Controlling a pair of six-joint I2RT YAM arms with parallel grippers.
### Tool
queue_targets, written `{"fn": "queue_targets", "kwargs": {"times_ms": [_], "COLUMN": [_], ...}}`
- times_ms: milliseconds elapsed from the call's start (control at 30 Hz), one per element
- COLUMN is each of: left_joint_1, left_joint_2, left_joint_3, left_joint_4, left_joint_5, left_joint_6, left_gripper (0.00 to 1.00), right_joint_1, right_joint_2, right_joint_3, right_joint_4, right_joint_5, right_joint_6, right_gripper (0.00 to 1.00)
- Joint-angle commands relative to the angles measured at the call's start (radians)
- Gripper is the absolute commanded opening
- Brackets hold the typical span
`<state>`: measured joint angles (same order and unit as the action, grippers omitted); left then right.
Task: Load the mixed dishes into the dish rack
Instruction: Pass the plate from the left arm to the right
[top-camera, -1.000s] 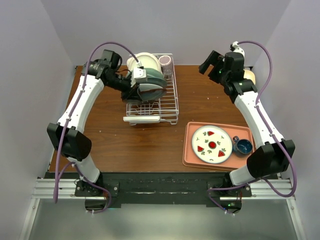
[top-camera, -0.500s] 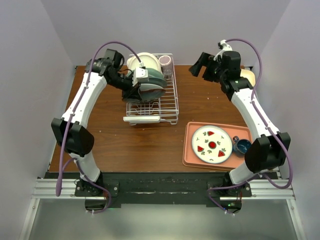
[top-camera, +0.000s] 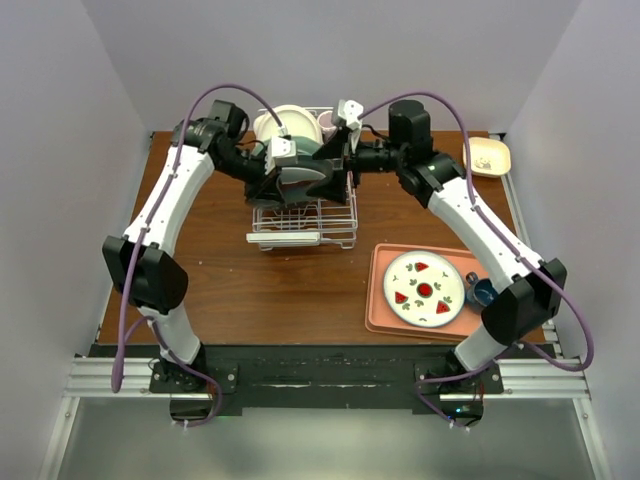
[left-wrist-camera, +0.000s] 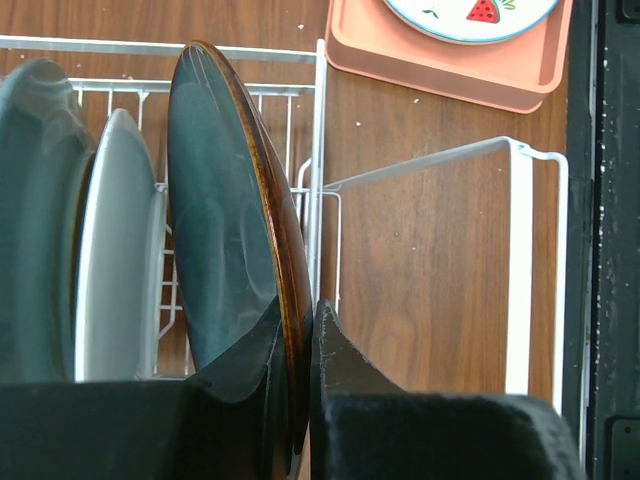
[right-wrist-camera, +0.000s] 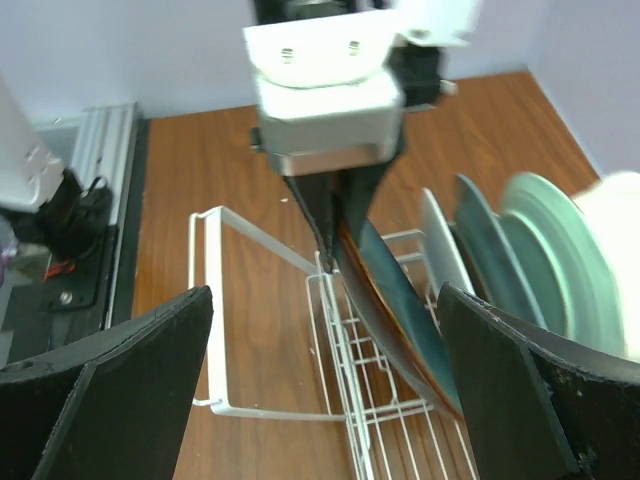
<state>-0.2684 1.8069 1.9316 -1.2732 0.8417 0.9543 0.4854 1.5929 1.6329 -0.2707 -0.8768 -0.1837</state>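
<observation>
The white wire dish rack stands at the back centre of the table. My left gripper is shut on the brown rim of a dark teal plate, which stands tilted on edge in the rack's near slots. Behind it in the rack stand a grey-white plate, pale green plates, a white bowl and a purple cup. My right gripper is open just right of the rack, its fingers spread either side of the dark plate without touching it. In the left wrist view the left gripper pinches the plate's edge.
A salmon-pink tray at the front right holds a cream plate with watermelon pictures and a blue cup. A small cream dish lies at the back right corner. The rack's white end bar juts toward the front.
My right arm has swung left from the back right corner to the rack, its open gripper now facing the dark plate. The left gripper has stayed shut on the plate.
</observation>
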Motion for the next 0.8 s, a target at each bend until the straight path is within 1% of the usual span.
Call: {"fn": "queue_targets", "kwargs": {"times_ms": [0, 167, 200, 333, 367, 433, 467, 567, 667, 767], "left_joint_1": [0.009, 0.009, 0.008, 0.008, 0.008, 0.008, 0.008, 0.008, 0.008, 0.008], "left_joint_2": [-0.119, -0.171, -0.179, -0.207, -0.213, -0.219, -0.221, -0.222, -0.224, -0.228], "left_joint_3": [-0.005, -0.04, -0.045, -0.068, -0.071, -0.079, -0.08, -0.079, -0.079, -0.08], "left_joint_4": [0.072, 0.078, 0.081, 0.083, 0.084, 0.089, 0.09, 0.09, 0.087, 0.084], "left_joint_5": [0.12, 0.155, 0.161, 0.178, 0.183, 0.183, 0.184, 0.191, 0.194, 0.206], "left_joint_6": [0.031, 0.04, 0.04, 0.049, 0.047, 0.046, 0.046, 0.046, 0.05, 0.058], "left_gripper": [0.0, 0.0, 0.0, 0.0, 0.0, 0.0, 0.0, 0.0, 0.0, 0.0], "right_joint_1": [0.025, 0.035, 0.038, 0.047, 0.047, 0.048, 0.05, 0.05, 0.051, 0.051], "right_joint_2": [0.057, 0.142, 0.157, 0.219, 0.24, 0.257, 0.268, 0.271, 0.292, 0.341], "right_joint_3": [0.062, 0.18, 0.2, 0.274, 0.286, 0.324, 0.329, 0.335, 0.376, 0.458], "right_joint_4": [-0.065, -0.2, -0.252, -0.306, -0.318, -0.364, -0.369, -0.375, -0.432, -0.548], "right_joint_5": [-0.096, -0.122, -0.131, -0.125, -0.129, -0.137, -0.142, -0.171, -0.204, -0.243], "right_joint_6": [-0.157, -0.269, -0.284, -0.309, -0.321, -0.329, -0.329, -0.332, -0.373, -0.434], "right_gripper": [0.99, 0.97, 0.96, 0.93, 0.88, 0.81, 0.72, 0.61, 0.56, 0.56]}}
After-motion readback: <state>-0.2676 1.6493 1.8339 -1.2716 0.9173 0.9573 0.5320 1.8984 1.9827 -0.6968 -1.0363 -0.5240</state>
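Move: The plate, held near its edge by the left fingers, has its middle about 8 cm to the left hand's right, 2 cm ahead and 5 cm below it. From the open right hand that middle is roughly 2 cm ahead, 3 cm left and 14 cm down. The racked white plate is some 4 cm farther out than the held plate's middle and a bit lower; a green plate stands about 9 cm beyond the held one. The plate stays pinched in the left fingers and is drawn back about 4 cm and lifted some 3 cm, away from the racked white plate. The right hand sinks roughly 5 cm to meet it while reaching left, turning some 15 degrees counter-clockwise; its fingers come down astride the plate's upper right part and close from wide open to about half. ##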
